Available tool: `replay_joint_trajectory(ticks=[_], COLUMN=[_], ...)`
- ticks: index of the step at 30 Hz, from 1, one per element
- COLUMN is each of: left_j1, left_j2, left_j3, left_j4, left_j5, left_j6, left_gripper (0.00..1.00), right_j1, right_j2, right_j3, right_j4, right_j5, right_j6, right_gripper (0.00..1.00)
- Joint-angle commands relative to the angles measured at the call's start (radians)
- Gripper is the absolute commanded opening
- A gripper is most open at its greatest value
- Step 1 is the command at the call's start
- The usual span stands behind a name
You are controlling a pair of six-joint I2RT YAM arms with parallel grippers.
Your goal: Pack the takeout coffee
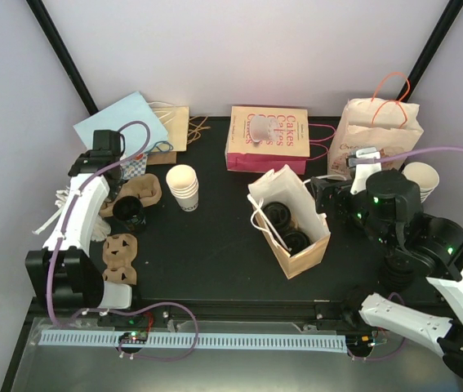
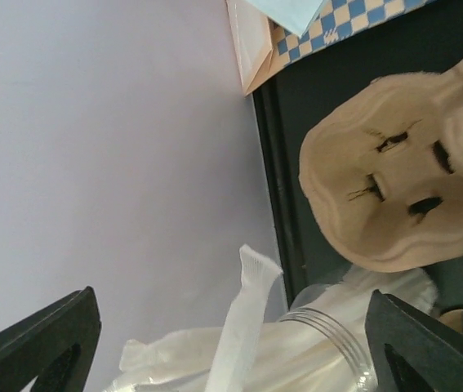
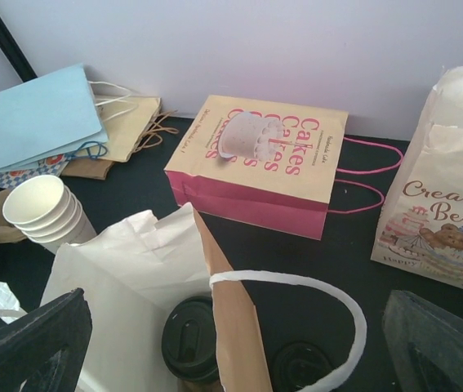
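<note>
Two takeout coffee cups with black lids (image 1: 278,214) (image 1: 295,240) stand inside an open brown paper bag (image 1: 317,245) with white handles at mid-table. In the right wrist view one of these lids (image 3: 190,339) (image 3: 300,367) shows below the bag's edge. My right gripper (image 3: 235,298) is open, just right of and above the bag mouth (image 1: 325,200), holding nothing. My left gripper (image 2: 231,294) is open at the table's left edge over paper-wrapped straws (image 2: 239,327) and a clear plastic rim (image 2: 333,331), touching neither. Another dark lidded cup (image 1: 129,211) stands by the pulp carrier (image 1: 143,189).
A stack of cream cups (image 1: 184,186) stands left of the bag, another (image 1: 421,180) at far right. A second pulp carrier (image 1: 121,260) lies near the left arm's base. Along the back are a blue bag (image 1: 121,122), a pink Cakes bag (image 1: 268,139) and a bear-print bag (image 1: 378,131).
</note>
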Motion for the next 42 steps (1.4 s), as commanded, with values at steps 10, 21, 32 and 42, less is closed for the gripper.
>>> replay_joint_trajectory(ticks=[10,21,32,42], left_j1=[-0.008,-0.020,-0.055,-0.121], left_j2=[0.059,0.042,0.029,0.037], left_j3=[0.023,0.023,0.040,0.210], left_j4=[0.064,0.055,0.035,-0.102], left_j5=[-0.190,-0.214,-0.279,-0.410], left_j6=[0.050,0.060,0.075,0.037], left_gripper=[0.35,0.12,0.02,0.02], right_j1=[-0.005,-0.005,-0.004,-0.004], right_j2=[0.023,0.019,0.008,0.004], right_j3=[0.040,0.042,0.042,0.042], right_j4=[-0.015,-0.021,-0.034,-0.050], right_j5=[-0.024,-0.027,-0.033,-0.031], right_j6=[-0.027,-0.028,-0.015,-0.010], right_gripper=[1.00,1.00,1.00,1.00])
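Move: From the open left gripper, the wrapped straw is already between the fingers, about 2 cm left and 1 cm ahead, almost level with them. The straw bundle in its clear cup centres roughly 4 cm right, 2 cm back and 9 cm lower. The nearer-to-wall cup carrier lies some 9 cm right, 5 cm ahead and 17 cm down; the black cup is about 10 cm right, level fore and aft, 14 cm down. From the right gripper the straw is around 57 cm left, 12 cm ahead and 17 cm lower. Ease the left gripper about 2 cm left onto the single wrapped straw and close the wide-open fingers fully until both pads pinch it. Then, keeping the pinch, lift some 6 cm, drifting slightly back to the right, with the hand rolling roughly 15 degrees in all so its left side rises. ##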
